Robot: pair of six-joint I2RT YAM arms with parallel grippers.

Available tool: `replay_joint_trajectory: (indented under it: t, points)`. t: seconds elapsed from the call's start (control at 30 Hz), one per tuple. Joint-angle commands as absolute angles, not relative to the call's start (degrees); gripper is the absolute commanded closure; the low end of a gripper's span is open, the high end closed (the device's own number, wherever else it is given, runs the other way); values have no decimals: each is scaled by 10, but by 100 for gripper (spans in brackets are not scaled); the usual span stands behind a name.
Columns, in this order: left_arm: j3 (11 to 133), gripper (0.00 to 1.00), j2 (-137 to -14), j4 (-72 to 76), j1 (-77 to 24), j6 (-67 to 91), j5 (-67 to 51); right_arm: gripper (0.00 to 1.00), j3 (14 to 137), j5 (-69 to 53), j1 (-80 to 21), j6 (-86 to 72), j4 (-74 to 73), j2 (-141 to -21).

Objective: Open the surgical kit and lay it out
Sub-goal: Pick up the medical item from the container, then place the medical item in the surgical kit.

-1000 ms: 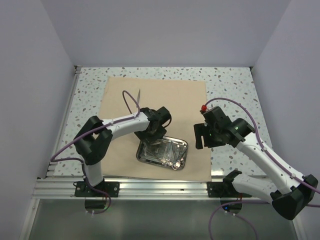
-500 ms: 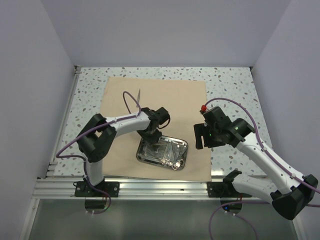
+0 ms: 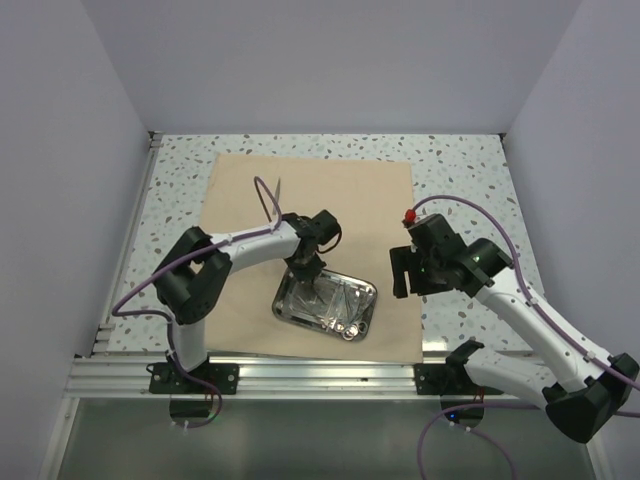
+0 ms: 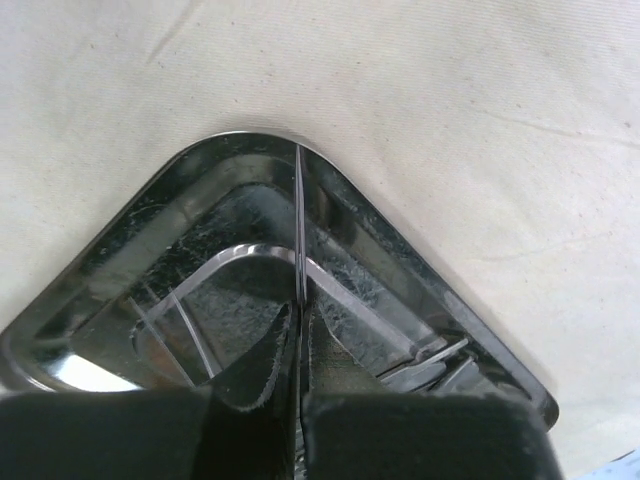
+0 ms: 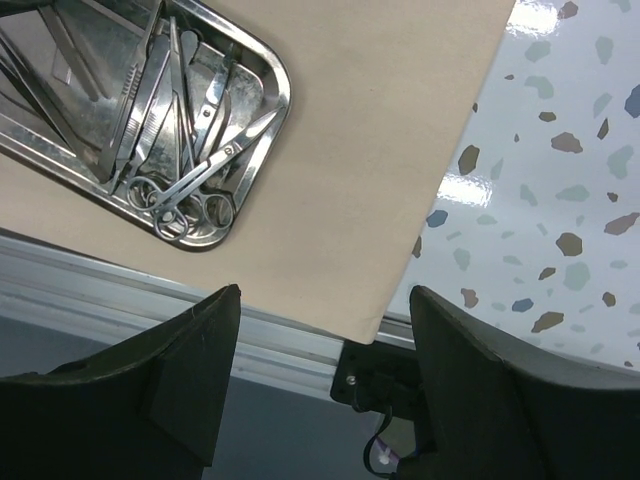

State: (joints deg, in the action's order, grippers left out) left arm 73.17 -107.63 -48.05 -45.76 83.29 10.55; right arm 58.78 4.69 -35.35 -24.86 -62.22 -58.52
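The beige cloth wrap [image 3: 300, 190] lies spread flat, with the steel tray [image 3: 283, 312] on its near part. Scissors [image 5: 215, 165] and several other thin instruments lie in the tray [image 5: 285, 90]. My left gripper [image 3: 303, 272] reaches down into the tray's far left corner. In the left wrist view it [image 4: 298, 312] is shut on a thin metal instrument [image 4: 299, 220] seen edge-on, which runs up to the tray rim [image 4: 420, 270]. My right gripper [image 3: 405, 275] hovers open to the right of the tray, over the cloth's near right corner [image 5: 380, 150], with nothing between its fingers [image 5: 325, 295].
An aluminium rail [image 5: 150, 310] runs along the table's near edge just below the cloth. Speckled tabletop [image 5: 560, 150] shows to the right of the cloth. Plain walls close in the table at the left, right and back.
My left gripper has dropped into the tray's far left corner and shut there on a thin instrument. The right arm has hardly moved.
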Motion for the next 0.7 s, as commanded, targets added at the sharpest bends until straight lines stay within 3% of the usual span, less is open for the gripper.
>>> replay_joint_trajectory:
  t: [0.0,0.17,0.33,0.5,0.67]
  points:
    - [778,100,-1020,-500,-455,741,148,28,605,65,-357,-251,-628,-573]
    - [817,100,-939,-519,-447,636,206,28,603,87,-357,-267,-628,-578]
    - [831,100,-907,-454,-370,441,220,28,604,96,-356,-293,-629,-596]
    - [895,100,-981,-359,-285,219,202,28,619,113,-356,-311,-635,-614]
    - [1041,100,-1130,-360,-244,106,196,28,650,135,-356,-329,-656,-638]
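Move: The tweezers are already pinched in the left hand, low over the tray's far left part; the laid-out tool on the cloth, by which they are next brought, lies about 22 cm ahead, 10 cm left and 2 cm lower. The tray's middle is roughly 5 cm back and 3 cm right, and the scissors are some 10 cm back and 9 cm right. From the right hand the laid-out tool lies about 30 cm ahead, 29 cm left and 15 cm down. The tweezers, kept in the shut left fingers, go up out of the tray, mostly straight up at first, then swing fast forward and left over the cloth towards the laid-out tool, about 20 cm forward in all. On the way the wrist tilts the fingers outward from their downward pointing and turns clockwise, some 30 degrees each. ##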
